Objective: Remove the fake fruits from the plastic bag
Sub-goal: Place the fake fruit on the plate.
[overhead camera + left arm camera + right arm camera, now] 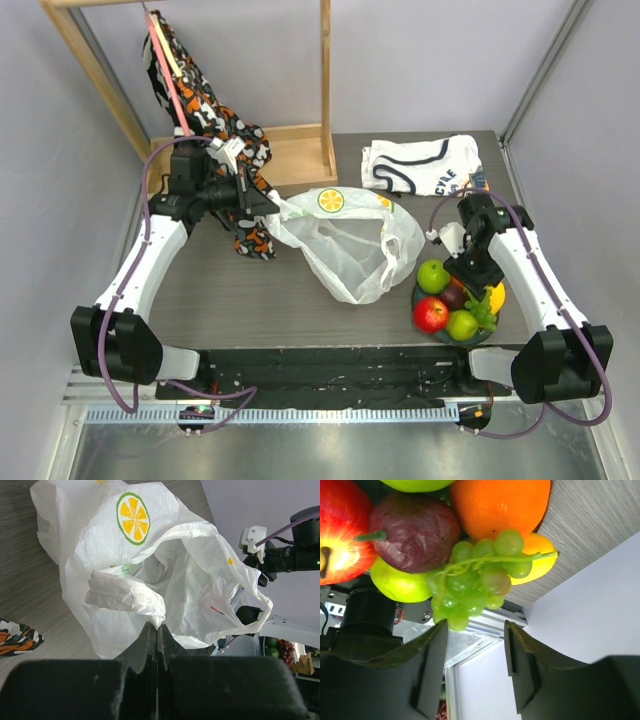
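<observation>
The plastic bag (350, 245) (165, 570), white with a citrus-slice print, lies crumpled mid-table, its mouth gaping up and toward the front. My left gripper (278, 207) (157, 627) is shut on a fold of the bag's left edge. The fake fruits are piled on a dark dish (417, 301) right of the bag: red apple (431, 314) (340, 530), green apples (433, 276), plum (415, 532), orange (500, 505), yellow piece (535, 562). Green grapes (483, 310) (470, 580) rest on top of the pile. My right gripper (478, 292) (476, 630) hangs open just off the grapes, holding nothing.
A folded white shirt (420, 165) lies at the back right. A patterned orange-black cloth (210, 110) hangs from a wooden rack (300, 150) at the back left, close behind my left arm. Grey walls close in both sides.
</observation>
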You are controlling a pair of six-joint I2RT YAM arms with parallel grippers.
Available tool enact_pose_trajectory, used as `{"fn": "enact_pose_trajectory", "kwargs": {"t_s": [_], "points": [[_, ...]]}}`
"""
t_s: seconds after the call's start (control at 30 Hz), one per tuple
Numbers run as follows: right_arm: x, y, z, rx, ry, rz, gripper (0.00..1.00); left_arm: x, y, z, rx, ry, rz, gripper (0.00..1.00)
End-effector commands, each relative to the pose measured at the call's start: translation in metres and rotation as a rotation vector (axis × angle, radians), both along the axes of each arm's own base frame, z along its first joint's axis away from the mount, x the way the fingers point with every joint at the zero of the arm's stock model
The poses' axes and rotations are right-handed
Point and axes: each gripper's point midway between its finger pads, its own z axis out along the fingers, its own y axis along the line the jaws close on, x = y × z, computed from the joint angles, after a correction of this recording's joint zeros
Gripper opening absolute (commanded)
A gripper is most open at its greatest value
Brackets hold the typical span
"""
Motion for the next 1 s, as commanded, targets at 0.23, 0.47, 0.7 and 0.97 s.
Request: {"fn": "enact_pose_trajectory", "kwargs": {"t_s": [0.23,0.47,0.7,0.97], "points": [[0.05,0.001,0.079,0.018,-0.32,-0.034,0.59,0.001,-0.005,0.015,-0.015,-0.07,-0.032,0.0],[0.139,0.041,0.169,0.267,-0.688,-0.134,0.88,0.015,0.001,0.052,0.042,-0.215,-0.033,0.0],[0.177,0.072,0.197,0.458,-0.789,-0.172,0.99,0.022,0.033,0.089,0.209,-0.391,0.057,0.22],[0.178,0.077,0.202,0.519,-0.824,-0.25,1.0,-0.009,0.017,0.091,0.114,-0.38,-0.051,1.0]]}}
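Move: The grapes lie just below my half-open right fingers, about 4 cm down and 2 cm back. Around them on the plate, the yellow mango is some 5 cm to that hand's right, the orange 4 cm ahead and 3 cm left, and the purple fruit 5 cm left. My shut left hand holds the bag's corner; the bag's middle is about 17 cm right, 8 cm back and 16 cm below it. I open my right fingers the rest of the way and lift clear of the grapes, swinging up and forward about 17 cm each and some 7 cm left towards the towel, fingers tilting forward some 40 degrees. After a pause my left hand raises the bag's corner about 7 cm, drifting slightly left and tipping up, then opens wide to let go. ##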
